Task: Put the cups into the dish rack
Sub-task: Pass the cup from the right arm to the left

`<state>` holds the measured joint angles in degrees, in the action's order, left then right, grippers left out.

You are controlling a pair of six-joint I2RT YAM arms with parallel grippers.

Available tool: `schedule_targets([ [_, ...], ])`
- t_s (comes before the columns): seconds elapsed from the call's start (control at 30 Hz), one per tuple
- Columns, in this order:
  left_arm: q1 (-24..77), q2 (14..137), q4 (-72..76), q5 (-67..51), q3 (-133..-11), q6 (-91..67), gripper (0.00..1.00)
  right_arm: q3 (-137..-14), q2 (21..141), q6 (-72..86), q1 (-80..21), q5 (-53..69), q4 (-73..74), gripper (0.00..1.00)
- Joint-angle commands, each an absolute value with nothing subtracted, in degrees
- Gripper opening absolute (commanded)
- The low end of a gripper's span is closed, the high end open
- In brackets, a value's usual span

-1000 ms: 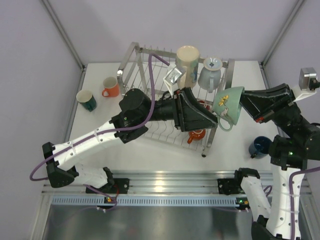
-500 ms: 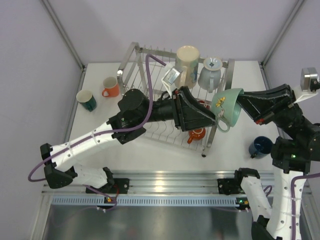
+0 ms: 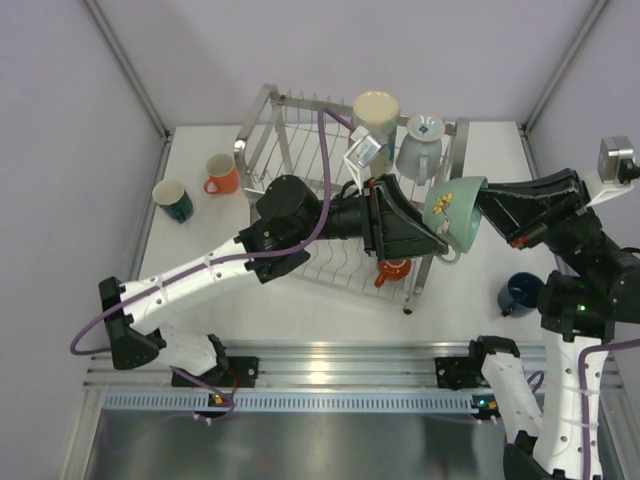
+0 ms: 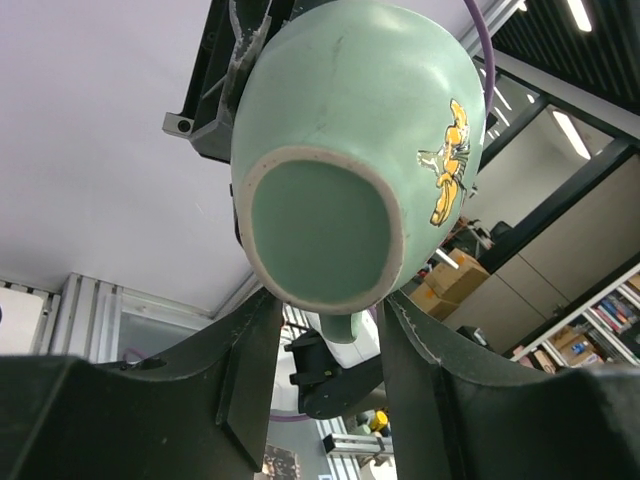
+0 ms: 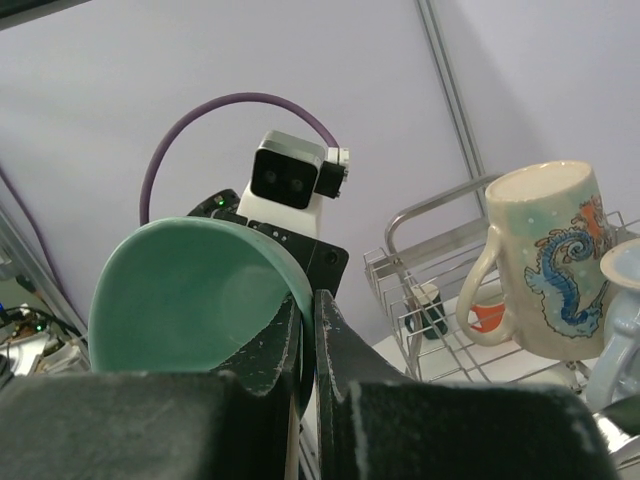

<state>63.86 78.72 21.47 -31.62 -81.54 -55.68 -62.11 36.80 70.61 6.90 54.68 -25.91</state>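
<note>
A mint cup (image 3: 455,210) with a yellow print hangs in the air at the right end of the dish rack (image 3: 262,112). My right gripper (image 3: 480,205) is shut on its rim (image 5: 300,285), one finger inside and one outside. My left gripper (image 3: 437,238) reaches across the rack to the cup's underside (image 4: 325,225). Its jaws stand open on either side of the cup's foot, with the handle (image 4: 345,325) in the gap. Whether they touch the cup I cannot tell. In the rack's top tier stand a cream printed mug (image 3: 375,118) and a pale blue-grey cup (image 3: 420,148).
An orange cup (image 3: 392,270) lies in the rack's lower tier under my left arm. On the table left of the rack stand an orange cup (image 3: 220,173) and a teal cup (image 3: 173,200). A navy cup (image 3: 520,292) sits at the right by my right arm.
My left arm has pushed right, bringing its jaws up to the mint cup's base. The right gripper held the cup still.
</note>
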Motion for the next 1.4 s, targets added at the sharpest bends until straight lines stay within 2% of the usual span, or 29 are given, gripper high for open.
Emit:
schedule_targets([
  [0.0, 64.07, 79.36, 28.39, -34.36, -83.76, -58.44, 0.48, -61.17, 36.47, 71.46, 6.24, 51.51, -30.94, 0.0],
  [0.67, 65.74, 81.12, 32.78, -35.51, -83.85, -63.1, 0.4, -57.13, 35.77, 71.28, 5.27, 50.45, -33.22, 0.0],
  [0.77, 65.74, 81.39, 32.7, -35.51, -83.76, -63.11, 0.32, -56.51, 35.42, 71.28, 5.19, 50.36, -33.22, 0.0],
  [0.8, 65.83, 81.39, 32.78, -35.42, -83.67, -63.19, 0.23, -56.34, 35.33, 71.28, 5.1, 50.36, -33.22, 0.0],
  [0.87, 65.83, 81.39, 32.78, -35.25, -83.5, -63.37, 0.13, -56.07, 35.07, 71.37, 5.01, 50.36, -32.87, 0.0],
  [0.9, 66.0, 81.21, 32.78, -35.07, -83.41, -63.37, 0.01, -55.99, 34.89, 71.28, 5.01, 50.36, -32.78, 0.0],
  [1.03, 66.44, 79.99, 32.7, -34.81, -82.18, -63.19, 0.0, -55.81, 34.1, 71.02, 4.92, 50.36, -32.26, 0.0],
  [1.1, 66.45, 79.02, 32.78, -34.63, -80.51, -62.58, 0.0, -55.9, 33.58, 69.97, 4.92, 50.62, -30.95, 0.04],
  [1.17, 66.53, 77.26, 32.78, -34.98, -78.59, -61.44, 0.0, -56.51, 33.31, 68.65, 4.92, 50.8, -29.01, 0.14],
  [1.37, 66.53, 73.57, 28.4, -37.35, -74.71, -58.19, 0.0, -57.31, 32.7, 66.01, 4.92, 51.24, -25.66, 0.32],
])
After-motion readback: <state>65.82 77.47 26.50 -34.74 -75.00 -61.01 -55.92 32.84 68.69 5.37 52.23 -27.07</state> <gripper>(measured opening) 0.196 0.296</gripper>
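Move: The green cup hangs between the hands. Its middle is about 4 cm ahead of the left hand, 1 cm to its right and 2 cm above, with the handle reaching back between the open left fingers. From the right hand, which pinches the rim, it is 3 cm left, 2 cm back and 1 cm below. On the rack, some 20 cm below the left hand, stand the seahorse mug, 28 cm ahead and 1 cm left, and the light blue mug, 26 cm ahead and 7 cm right. The left fingers shut on the cup's handle and pinch it, after easing about 1.5 cm back and 1 cm right with a slight clockwise turn. The right hand keeps the rim pinched while shifting about 1 cm forward and down, then opens off it. As it does, both hands draw about 1 cm back and sink, the left by roughly 2 cm, also going about 1 cm left. ##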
